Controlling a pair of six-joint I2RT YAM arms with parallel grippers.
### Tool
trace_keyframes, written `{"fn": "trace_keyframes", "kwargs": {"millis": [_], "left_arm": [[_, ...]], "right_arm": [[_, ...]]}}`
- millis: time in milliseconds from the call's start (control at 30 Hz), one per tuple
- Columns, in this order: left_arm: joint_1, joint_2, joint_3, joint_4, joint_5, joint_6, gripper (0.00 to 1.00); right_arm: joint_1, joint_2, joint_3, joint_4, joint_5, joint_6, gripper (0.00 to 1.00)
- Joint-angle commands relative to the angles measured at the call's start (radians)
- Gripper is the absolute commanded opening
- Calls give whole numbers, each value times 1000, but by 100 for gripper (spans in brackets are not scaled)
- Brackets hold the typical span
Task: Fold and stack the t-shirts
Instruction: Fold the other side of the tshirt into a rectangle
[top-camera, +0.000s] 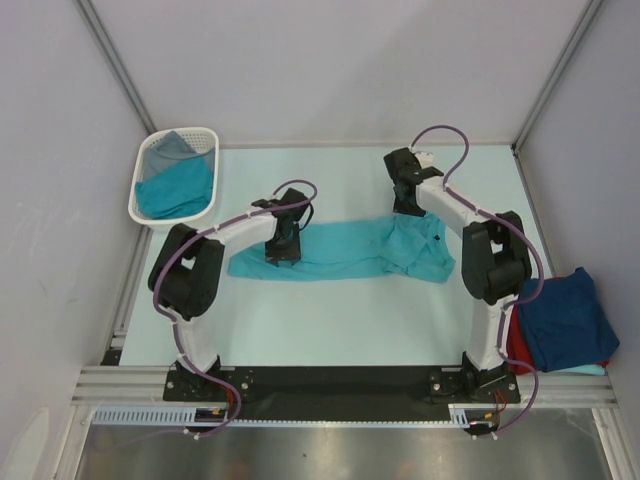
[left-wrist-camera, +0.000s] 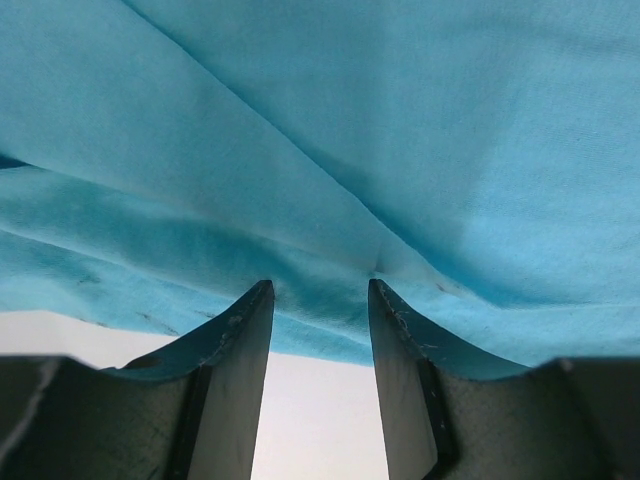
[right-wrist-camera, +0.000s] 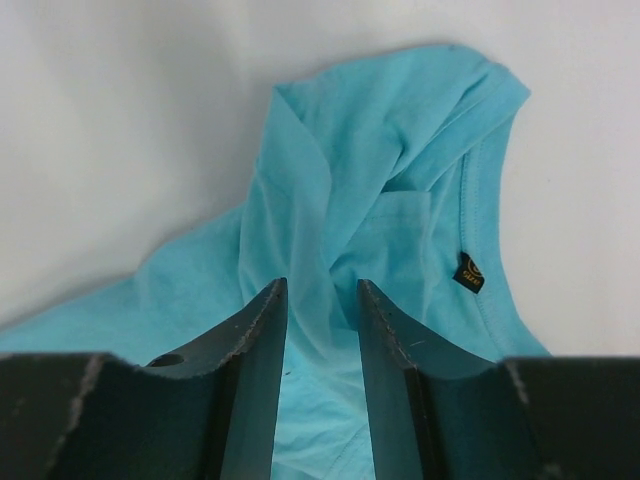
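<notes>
A teal t-shirt (top-camera: 340, 250) lies stretched in a long band across the middle of the table. My left gripper (top-camera: 282, 252) stands on its left half. In the left wrist view the left gripper (left-wrist-camera: 320, 288) is open, its tips against the shirt's (left-wrist-camera: 330, 130) near edge, with bare table showing in the gap. My right gripper (top-camera: 408, 207) hovers over the bunched right end. In the right wrist view the right gripper (right-wrist-camera: 322, 285) is open, with a raised fold of the shirt (right-wrist-camera: 380, 150) under the gap. A navy t-shirt (top-camera: 565, 320) lies on a red one (top-camera: 518, 345) at the right.
A white slotted basket (top-camera: 180, 135) at the back left holds another teal shirt (top-camera: 178, 188) and a grey one (top-camera: 170, 150). Grey walls close in the table on three sides. A small dark label (right-wrist-camera: 468, 272) is sewn at the shirt's hem.
</notes>
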Motion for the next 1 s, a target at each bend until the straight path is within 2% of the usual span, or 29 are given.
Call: {"fn": "trace_keyframes", "kwargs": {"millis": [0,300,433,533,567,967], "left_arm": [[-8,10,13,17,23,-5,48],[-8,4,14,17,21,-4,48],[-8,7,17,17,23,-4,48],[-8,10,23,14,21,-2,48],[-8,12,25,14,21,-1,48],[-8,25,45,12,24,6,48]], "right_arm": [[13,19,7,-3,-2,14,40],[1,58,10,-18,-15,23,35],[-10,78,20,-43,-26,33,29],[-16,76,14,-50,-23,42,11],[-17,67,13,-53,-12,45,0],[-36,-2,-61,-135,95,128,0]]}}
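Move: The bunched fold of the t-shirt's sleeve lies about 5 cm below the right hand and roughly 1 cm back. The black label is some 4 cm back and 6 cm to the right, and the shirt's near right corner about 14 cm back and 7 cm to the right. From the left hand, the same fold is about 28 cm to the right and 9 cm ahead. Right hand sinks about 4 cm onto the sleeve fold, shuts, pinching it, then draws back and right 3 cm. ##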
